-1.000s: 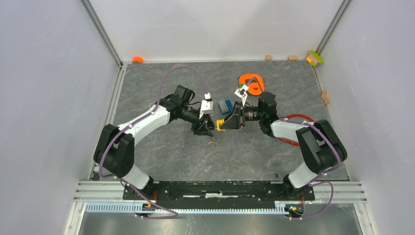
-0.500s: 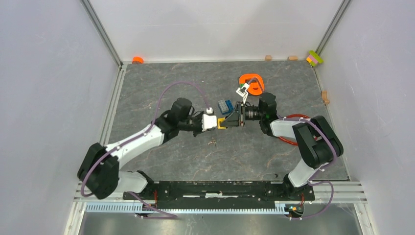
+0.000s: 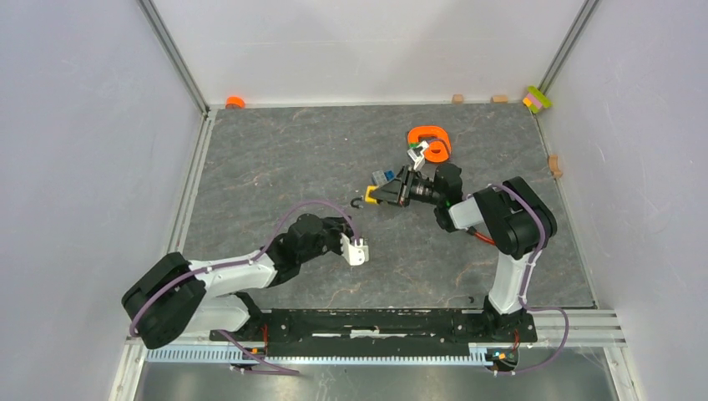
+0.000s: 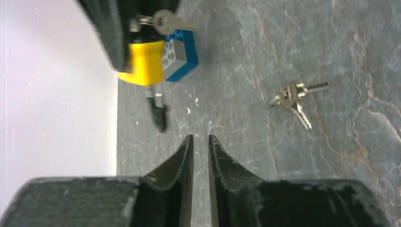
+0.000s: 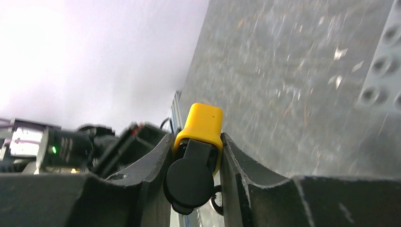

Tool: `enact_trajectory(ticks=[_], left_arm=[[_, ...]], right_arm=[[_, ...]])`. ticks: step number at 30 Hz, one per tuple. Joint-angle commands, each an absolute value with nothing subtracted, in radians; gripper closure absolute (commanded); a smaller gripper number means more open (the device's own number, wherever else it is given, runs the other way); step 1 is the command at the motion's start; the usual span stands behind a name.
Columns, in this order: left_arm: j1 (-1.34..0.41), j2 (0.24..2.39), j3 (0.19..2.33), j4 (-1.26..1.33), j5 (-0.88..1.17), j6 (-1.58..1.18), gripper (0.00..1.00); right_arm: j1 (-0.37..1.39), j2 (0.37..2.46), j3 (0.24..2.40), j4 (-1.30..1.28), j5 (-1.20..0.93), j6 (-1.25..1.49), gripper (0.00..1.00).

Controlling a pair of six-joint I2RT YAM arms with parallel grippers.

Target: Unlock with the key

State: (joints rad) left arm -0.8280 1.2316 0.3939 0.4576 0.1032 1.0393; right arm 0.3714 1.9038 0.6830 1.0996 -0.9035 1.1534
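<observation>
My right gripper (image 3: 386, 194) is shut on the small yellow padlock (image 3: 373, 195) (image 5: 203, 124) and holds it above the table. The padlock's black shackle (image 4: 158, 106) hangs out of the body. A silver key with a ring (image 4: 165, 21) sticks out of the padlock's other end. A second small key bunch (image 4: 295, 94) lies loose on the table, ahead and to the right of my left gripper (image 4: 201, 137). The left gripper's jaws stand a narrow slit apart with nothing between them. In the top view it (image 3: 355, 244) sits well short of the padlock.
A blue brick (image 3: 382, 177) (image 4: 182, 52) lies just behind the padlock. Farther back is an orange looped object (image 3: 430, 142). An orange cap (image 3: 235, 102), wooden blocks (image 3: 457, 98) and a coloured block (image 3: 537, 98) line the back edge; another block (image 3: 554, 165) lies right.
The left arm has drawn back from the padlock toward the near edge, and its jaws have narrowed. The right gripper has carried the padlock slightly farther back, shackle now hanging out.
</observation>
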Motion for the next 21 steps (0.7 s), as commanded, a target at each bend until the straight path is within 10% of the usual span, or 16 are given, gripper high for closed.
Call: enact_trajectory(ticks=[1, 12, 21], left_arm=[[-0.839, 1.206, 0.34, 0.593, 0.017, 1.174, 0.78], [-0.72, 1.031, 0.433, 0.331, 0.08, 0.856, 0.29], [-0.476, 1.066, 0.756, 0.013, 0.311, 0.471, 0.19]], right_arm=[[0.404, 1.943, 0.805, 1.17, -0.774, 1.146, 1.0], [0.432, 2.006, 0.846, 1.127, -0.821, 1.038, 1.0], [0.491, 2.093, 1.075, 0.849, -0.781, 0.84, 1.0]])
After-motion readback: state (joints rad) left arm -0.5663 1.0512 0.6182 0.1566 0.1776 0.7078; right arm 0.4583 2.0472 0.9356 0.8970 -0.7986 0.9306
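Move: The padlock hangs in the right fingers, its yellow body about at that hand's point, 1 cm left, with the shackle reaching leftward. From the nearly shut, empty left hand the padlock is some 5 cm ahead, 5 cm right and roughly level. On the table about 11 cm below the left hand, the keys lie 6 cm back and 3 cm right, and the blue-and-grey block 10 cm ahead and 8 cm right. Backing off empty from the padlock, the left hand dips slightly while sliding left, then climbs fast to about 9 cm higher, some 5 cm forward and 5 cm left, spreading its fingers wide and turning counter-clockwise as its right side rises. The right hand keeps its grip on the padlock and carries it some 6 cm left and forward, sinking a little. ##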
